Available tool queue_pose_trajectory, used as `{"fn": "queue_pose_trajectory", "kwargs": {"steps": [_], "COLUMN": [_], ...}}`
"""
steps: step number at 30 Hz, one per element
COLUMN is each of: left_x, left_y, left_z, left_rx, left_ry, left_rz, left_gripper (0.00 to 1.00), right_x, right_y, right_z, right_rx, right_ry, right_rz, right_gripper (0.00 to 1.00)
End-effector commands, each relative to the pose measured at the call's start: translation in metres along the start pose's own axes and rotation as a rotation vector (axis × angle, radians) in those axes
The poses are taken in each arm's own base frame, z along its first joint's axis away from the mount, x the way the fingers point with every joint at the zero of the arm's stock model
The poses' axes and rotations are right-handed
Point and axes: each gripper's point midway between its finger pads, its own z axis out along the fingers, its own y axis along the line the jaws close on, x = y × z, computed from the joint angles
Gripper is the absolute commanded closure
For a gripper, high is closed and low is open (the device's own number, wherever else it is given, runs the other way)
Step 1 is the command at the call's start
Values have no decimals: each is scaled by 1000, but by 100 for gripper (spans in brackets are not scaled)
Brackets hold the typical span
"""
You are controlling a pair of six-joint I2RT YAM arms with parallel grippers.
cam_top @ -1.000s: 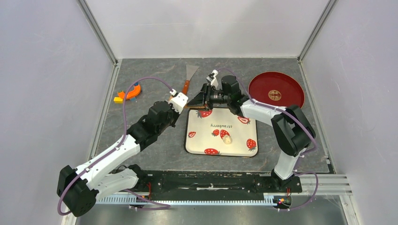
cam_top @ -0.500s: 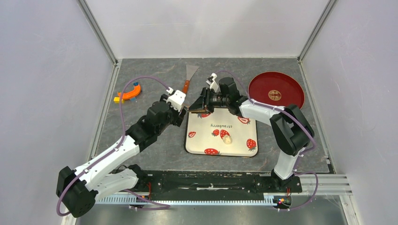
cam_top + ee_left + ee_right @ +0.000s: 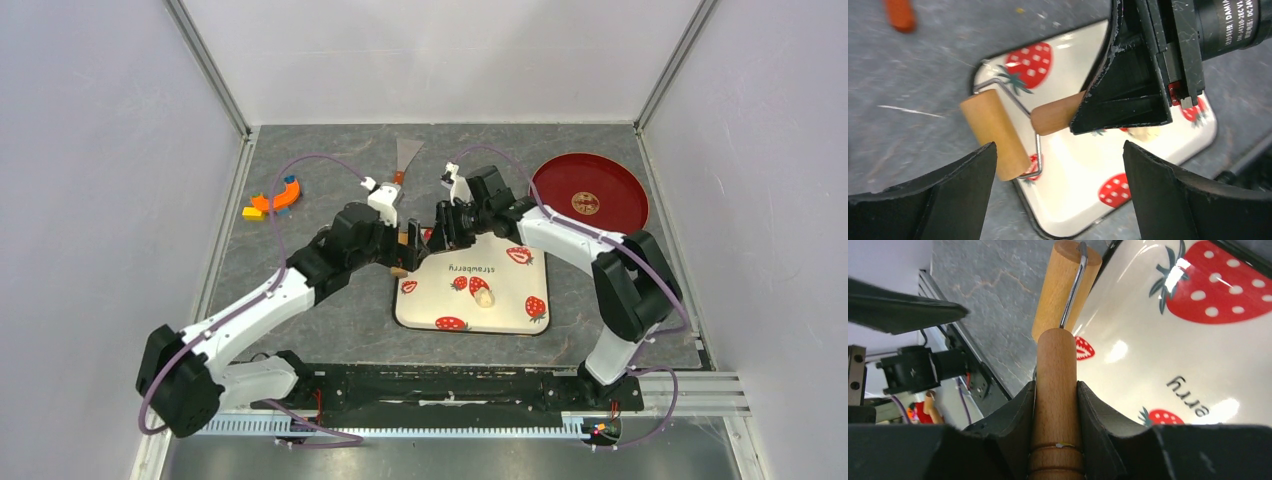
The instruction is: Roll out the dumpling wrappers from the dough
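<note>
A small pale lump of dough (image 3: 483,294) lies on the strawberry-print tray (image 3: 510,310); in the left wrist view the dough (image 3: 1143,133) peeks out behind the right gripper. My right gripper (image 3: 1055,405) is shut on the wooden handle (image 3: 1056,375) of the roller. The roller's tan cylinder (image 3: 1066,287) hangs over the tray's left rim. My left gripper (image 3: 1060,192) is open wide, with the roller cylinder (image 3: 993,132) just beyond its left finger (image 3: 943,200) and nothing between the jaws. From above, the left gripper (image 3: 408,243) and right gripper (image 3: 437,232) nearly meet. The dumpling wrappers are out of view.
A red round plate (image 3: 588,192) sits at the back right. A metal scraper with an orange handle (image 3: 402,165) lies behind the grippers. An orange curved toy (image 3: 277,197) is at the back left. The grey mat (image 3: 330,310) surrounds the tray.
My left gripper has opened and let go of the roller. My right gripper has tightened on the handle and swung the roller down toward the tray's left edge. Both arms shifted.
</note>
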Motion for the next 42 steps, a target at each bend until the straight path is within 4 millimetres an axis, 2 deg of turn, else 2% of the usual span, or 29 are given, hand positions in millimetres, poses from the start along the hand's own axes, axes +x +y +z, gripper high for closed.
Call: {"fn": "queue_pose_trajectory", "kwargs": {"steps": [1, 5, 10, 12, 18, 25, 28, 31, 33, 34, 39, 42], "left_x": [1, 3, 9, 12, 23, 35, 37, 38, 37, 37, 33, 30], "left_y": [-45, -54, -49, -54, -68, -67, -66, -65, -62, -61, -50, -42], "left_z": [3, 6, 8, 8, 10, 18, 21, 22, 22, 22, 16, 14], "left_rx": [239, 391, 426, 460, 560, 515, 496, 487, 469, 455, 376, 322], "left_ry": [135, 170, 195, 211, 280, 310, 320, 330, 329, 326, 314, 294], "left_rz": [-130, -184, -193, -197, -247, -248, -242, -236, -216, -197, -116, -95], "left_gripper": [3, 7, 9, 12, 30, 36, 51, 80, 93, 98, 98, 98], "right_x": [-5, 0, -5, -7, -13, -23, -26, -28, -29, -29, -29, -29], "right_y": [16, 15, 17, 23, 37, 56, 62, 65, 66, 65, 70, 69], "right_z": [-33, -50, -69, -77, -85, -93, -96, -98, -98, -98, -98, -97], "right_rx": [-1, -2, -27, -52, -120, -184, -203, -217, -224, -227, -260, -262], "right_ry": [-41, -66, -109, -133, -181, -226, -239, -253, -259, -258, -260, -255], "right_rz": [-186, -183, -168, -160, -136, -121, -108, -92, -73, -59, -28, -12], "right_gripper": [100, 100, 100, 100, 100, 100, 100, 100, 100, 98, 70, 60]}}
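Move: The wire frame of the rolling pin, where it joins the handle, lies about 11 cm below the open left hand and 2 cm back; the roller sits some 4 cm left of that joint and a little lower. From the left hand the dough is roughly 17 cm right and 10 cm back, 15 cm down, while the scraper lies 16 cm ahead. The right hand holds the handle, with the joint about 6 cm to its left and 5 cm below. The right hand keeps its grip on the handle and brings the rolling pin up about 6 cm, drawing it to the right and slightly back, away from the left edge of the strawberry tray. The left hand comes in to meet it, going right, down and back with its fingers tipping some 25 degrees further downward and its wrist turning clockwise, then shuts its wide-open fingers late on and pinches the thin wire frame close beside the handle's end. ##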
